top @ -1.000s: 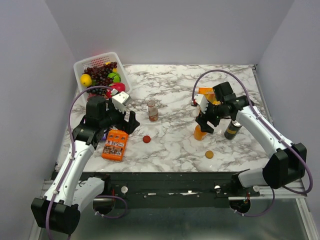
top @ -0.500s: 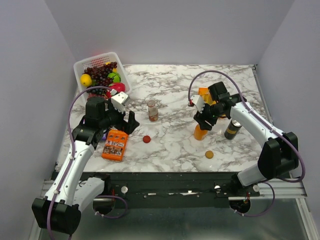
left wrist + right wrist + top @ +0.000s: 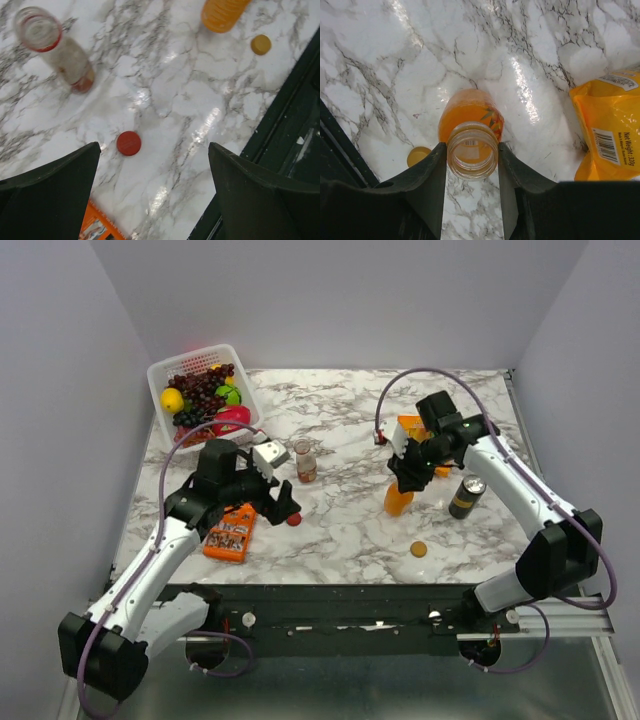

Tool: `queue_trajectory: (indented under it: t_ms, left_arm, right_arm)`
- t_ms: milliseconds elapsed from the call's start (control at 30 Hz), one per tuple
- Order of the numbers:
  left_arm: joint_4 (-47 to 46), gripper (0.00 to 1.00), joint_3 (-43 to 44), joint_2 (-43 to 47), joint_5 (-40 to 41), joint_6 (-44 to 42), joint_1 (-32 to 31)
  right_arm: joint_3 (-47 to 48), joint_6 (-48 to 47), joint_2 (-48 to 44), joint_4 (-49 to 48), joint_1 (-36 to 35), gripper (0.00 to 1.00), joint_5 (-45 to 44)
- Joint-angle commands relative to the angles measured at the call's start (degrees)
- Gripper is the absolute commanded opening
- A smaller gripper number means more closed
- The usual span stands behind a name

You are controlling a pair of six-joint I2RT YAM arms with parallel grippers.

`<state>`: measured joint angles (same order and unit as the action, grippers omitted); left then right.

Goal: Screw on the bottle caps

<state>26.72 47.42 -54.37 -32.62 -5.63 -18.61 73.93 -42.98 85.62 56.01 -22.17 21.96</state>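
Observation:
The orange bottle [image 3: 397, 504] stands uncapped on the marble at centre right. My right gripper [image 3: 407, 480] is shut on its open neck [image 3: 472, 150], one finger on each side. The orange cap [image 3: 418, 550] lies flat nearer the front edge and also shows in the right wrist view as the orange cap [image 3: 417, 156]. The clear bottle [image 3: 305, 462] with reddish-brown contents stands uncapped at the centre. The red cap [image 3: 294, 519] lies in front of it. My left gripper [image 3: 154, 150] hangs open above the marble, with the red cap [image 3: 129, 143] just inside its left finger.
A white basket [image 3: 240, 375] of fruit sits at the back left. An orange box [image 3: 231, 530] lies under the left arm. A black can [image 3: 465, 497] stands right of the orange bottle, and a yellow-orange packet [image 3: 610, 125] lies behind it. The table's black front rail [image 3: 295, 145] is close.
My right gripper has closed onto the orange bottle's neck. My left arm has swung right, bringing its open gripper over the red cap.

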Motion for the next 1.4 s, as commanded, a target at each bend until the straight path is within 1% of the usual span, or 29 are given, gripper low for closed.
queue_trajectory:
  t_ms: [0, 33, 100, 133, 233, 300, 400, 500, 533, 700, 900, 1033, 1133, 1267, 1333, 1367]
  left_arm:
    - [-5.3, 0.99, -0.9, -1.0, -2.8, -1.7, -10.3]
    - [-6.4, 0.99, -1.1, -1.3, -2.4, -1.2, -11.7]
    - [-10.3, 0.99, -1.5, -2.1, -1.0, -0.9, -14.7]
    - [-11.9, 0.99, -1.5, -2.5, -0.5, -0.6, -17.3]
    - [-17.7, 0.99, -1.3, -4.7, 1.2, 0.9, -20.8]
    - [-22.1, 0.99, -1.0, -6.5, 1.1, 2.3, -22.2]
    - [-26.4, 0.99, -0.1, -9.3, 1.4, 4.9, -24.4]
    - [-30.5, 0.99, 0.8, -11.6, 1.8, 5.4, -26.4]
    - [-30.9, 0.99, 1.1, -12.2, 1.6, 6.9, -26.7]
    - [-33.1, 0.99, 1.9, -14.5, 1.4, 7.6, -28.6]
    - [-34.6, 0.99, 3.7, -16.7, 1.8, 9.1, -28.9]
    - [-33.6, 0.99, 5.4, -18.9, 0.2, 8.9, -28.8]
    - [-35.1, 0.99, 4.9, -19.5, -0.5, 9.2, -28.9]
    - [-34.5, 0.98, 4.6, -19.8, -0.9, 8.4, -28.9]
    - [-34.5, 0.98, 4.4, -19.7, -1.0, 8.2, -28.8]
    - [-34.5, 0.95, 4.3, -19.5, -1.2, 8.3, -28.9]
  right_arm:
    - [11.6, 1.2, -3.4, 11.6, -0.5, 0.12, 8.4]
    - [13.0, 1.8, -3.5, 12.6, -0.5, 0.12, 11.5]
    - [15.4, 3.0, -4.1, 14.3, -1.3, 0.12, 13.9]
    - [16.8, 3.4, -4.1, 15.2, -1.7, 0.11, 15.5]
    - [18.4, 4.5, -5.0, 16.0, -3.8, 0.11, 18.3]
    - [19.1, 5.9, -5.5, 15.7, -5.2, 0.11, 19.4]
    - [21.2, 7.3, -5.6, 15.8, -6.0, 0.11, 21.8]
    - [23.1, 8.1, -5.3, 15.6, -6.6, 0.11, 22.5]
    - [23.5, 8.4, -5.1, 15.8, -6.7, 0.11, 22.6]
    - [24.9, 9.8, -4.1, 14.8, -7.2, 0.1, 23.8]
    - [24.2, 9.7, -3.7, 14.4, -8.0, 0.1, 25.0]
    - [23.6, 9.8, -4.1, 13.8, -8.1, 0.09, 25.7]
    - [23.7, 9.8, -4.1, 14.0, -8.1, 0.09, 26.1]
    - [23.4, 9.8, -4.5, 13.7, -8.1, 0.09, 26.1]
    - [23.0, 9.8, -4.7, 13.6, -8.1, 0.09, 25.9]
    - [22.9, 9.8, -4.8, 13.5, -8.1, 0.09, 25.9]
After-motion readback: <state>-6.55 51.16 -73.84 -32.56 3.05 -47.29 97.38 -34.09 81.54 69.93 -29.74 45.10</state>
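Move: The orange bottle is already in the right gripper, held by the neck, its middle about 5 cm below that hand. From the left gripper it lies some 27 cm to the right, 5 cm ahead and 10 cm lower. The red cap is on the table 18 cm below the left hand, 3 cm ahead and 1 cm right. The yellow cap lies about 10 cm back, 4 cm right and 13 cm below the right hand. Keep the right grip on the neck of the orange bottle and raise it about 16 cm, drawing it left and back and rolling the wrist some 25 degrees so the bottle's base swings left. Meanwhile sweep the wide-open left gripper about 18 cm to the right, over the table and slightly back, turning it clockwise some 25 degrees, until its fingers straddle the lower body of the bottle; don't close yet. ##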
